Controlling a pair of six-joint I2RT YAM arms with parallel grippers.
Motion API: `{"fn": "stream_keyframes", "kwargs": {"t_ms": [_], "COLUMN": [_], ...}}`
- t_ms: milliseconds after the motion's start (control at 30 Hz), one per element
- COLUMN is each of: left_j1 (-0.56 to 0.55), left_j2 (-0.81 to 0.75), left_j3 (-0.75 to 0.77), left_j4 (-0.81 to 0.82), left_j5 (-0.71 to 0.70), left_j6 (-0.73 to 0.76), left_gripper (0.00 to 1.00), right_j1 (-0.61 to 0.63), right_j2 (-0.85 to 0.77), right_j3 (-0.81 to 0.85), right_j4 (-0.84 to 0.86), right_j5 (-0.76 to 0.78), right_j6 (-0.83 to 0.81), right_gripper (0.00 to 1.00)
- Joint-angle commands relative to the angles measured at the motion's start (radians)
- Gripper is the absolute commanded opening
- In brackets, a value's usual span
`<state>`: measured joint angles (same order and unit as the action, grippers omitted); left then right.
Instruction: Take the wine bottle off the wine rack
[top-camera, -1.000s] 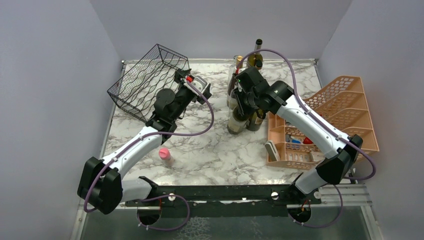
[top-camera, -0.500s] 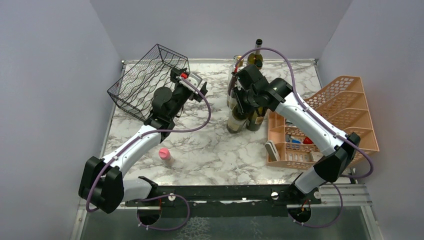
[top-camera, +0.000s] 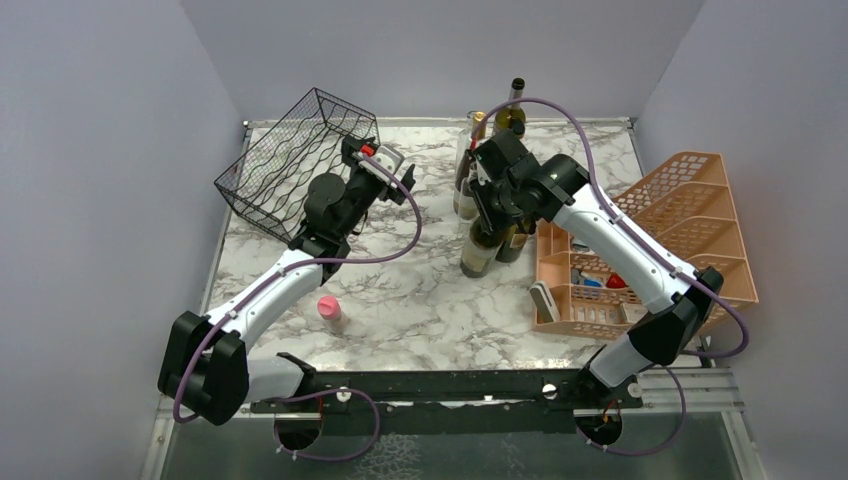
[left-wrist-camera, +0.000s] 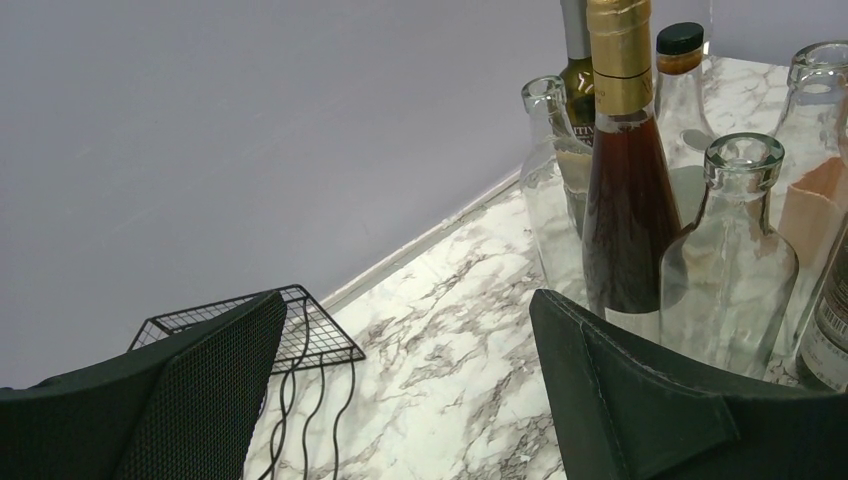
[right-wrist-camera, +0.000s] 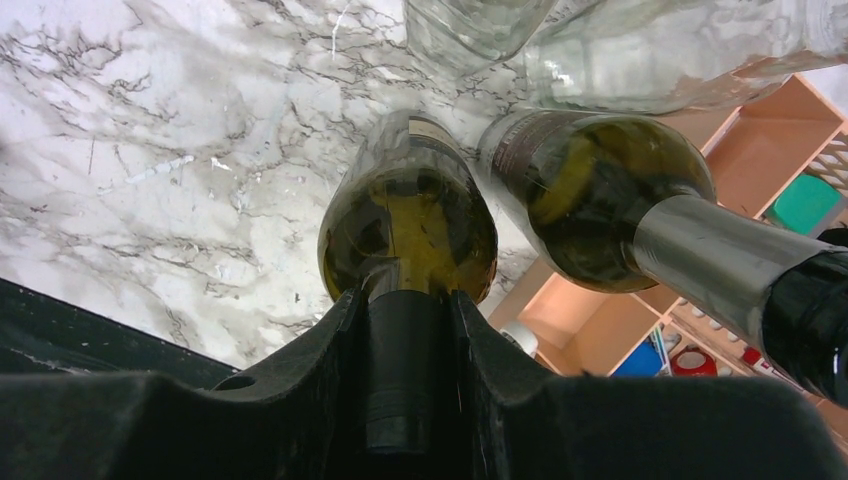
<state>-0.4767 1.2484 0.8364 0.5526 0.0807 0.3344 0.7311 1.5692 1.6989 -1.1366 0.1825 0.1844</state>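
Note:
The black wire wine rack (top-camera: 295, 160) stands tilted at the back left, and no bottle shows in its cells. Its corner shows in the left wrist view (left-wrist-camera: 300, 330). My left gripper (top-camera: 385, 170) is open and empty beside the rack's right end, with its fingers (left-wrist-camera: 680, 400) wide apart. My right gripper (top-camera: 492, 195) is shut on the black-capped neck of an olive-green wine bottle (top-camera: 480, 250), which is held near upright at the table's middle. In the right wrist view the fingers (right-wrist-camera: 340, 350) clamp the neck above the bottle's shoulder (right-wrist-camera: 410, 230). I cannot tell whether its base touches the marble.
Several other bottles (top-camera: 512, 115) stand close behind and beside the held one, among them a dark green bottle (right-wrist-camera: 600, 190) and an amber bottle (left-wrist-camera: 625, 200). A peach tiered organizer (top-camera: 690, 210) stands at the right. A small pink bottle (top-camera: 328, 310) stands near the left arm.
My right gripper has shifted the olive-green bottle slightly right and nearer, and it now stands straighter. The left gripper drew back a little towards the rack, then held still.

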Motion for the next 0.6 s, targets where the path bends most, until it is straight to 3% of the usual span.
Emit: {"fn": "stream_keyframes", "kwargs": {"t_ms": [0,233,567], "left_j1": [0.007,0.011,0.021], "left_j2": [0.008,0.007,0.006], "left_j3": [0.009,0.013,0.015], "left_j4": [0.032,0.032,0.032], "left_j5": [0.019,0.022,0.033], "left_j6": [-0.016,-0.019,-0.031], "left_gripper": [0.99,0.99,0.99], "right_j1": [-0.002,-0.006,-0.009], "right_j2": [0.013,0.055,0.052], "right_j3": [-0.004,0.013,0.041], "right_j4": [0.026,0.042,0.051], "right_j5": [-0.042,-0.037,-0.032], "right_j6": [-0.018,-0.03,-0.031], "right_gripper": [0.23,0.44,0.61]}}
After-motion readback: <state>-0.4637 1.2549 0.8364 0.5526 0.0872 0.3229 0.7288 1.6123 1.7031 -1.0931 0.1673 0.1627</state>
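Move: Around the neck of the green wine bottle, the right fingers are still closed; the bottle's middle is straight below, about 10 cm down. A second green bottle stands some 8 cm to the right of this hand and 3 cm ahead. A clear bottle is about 13 cm ahead and 1 cm left, and the rosé bottle some 18 cm ahead and 1 cm left. From the left hand, the held bottle lies about 21 cm right, 6 cm back and 17 cm below. Easing forward and left by about 1 cm each, the right hand sinks a further 1 cm with the bottle's neck between its pads, its tilt hardly changing. Partway through, the fingers begin to open and spread to roughly twice their former gap, letting go of the neck but staying around it. ##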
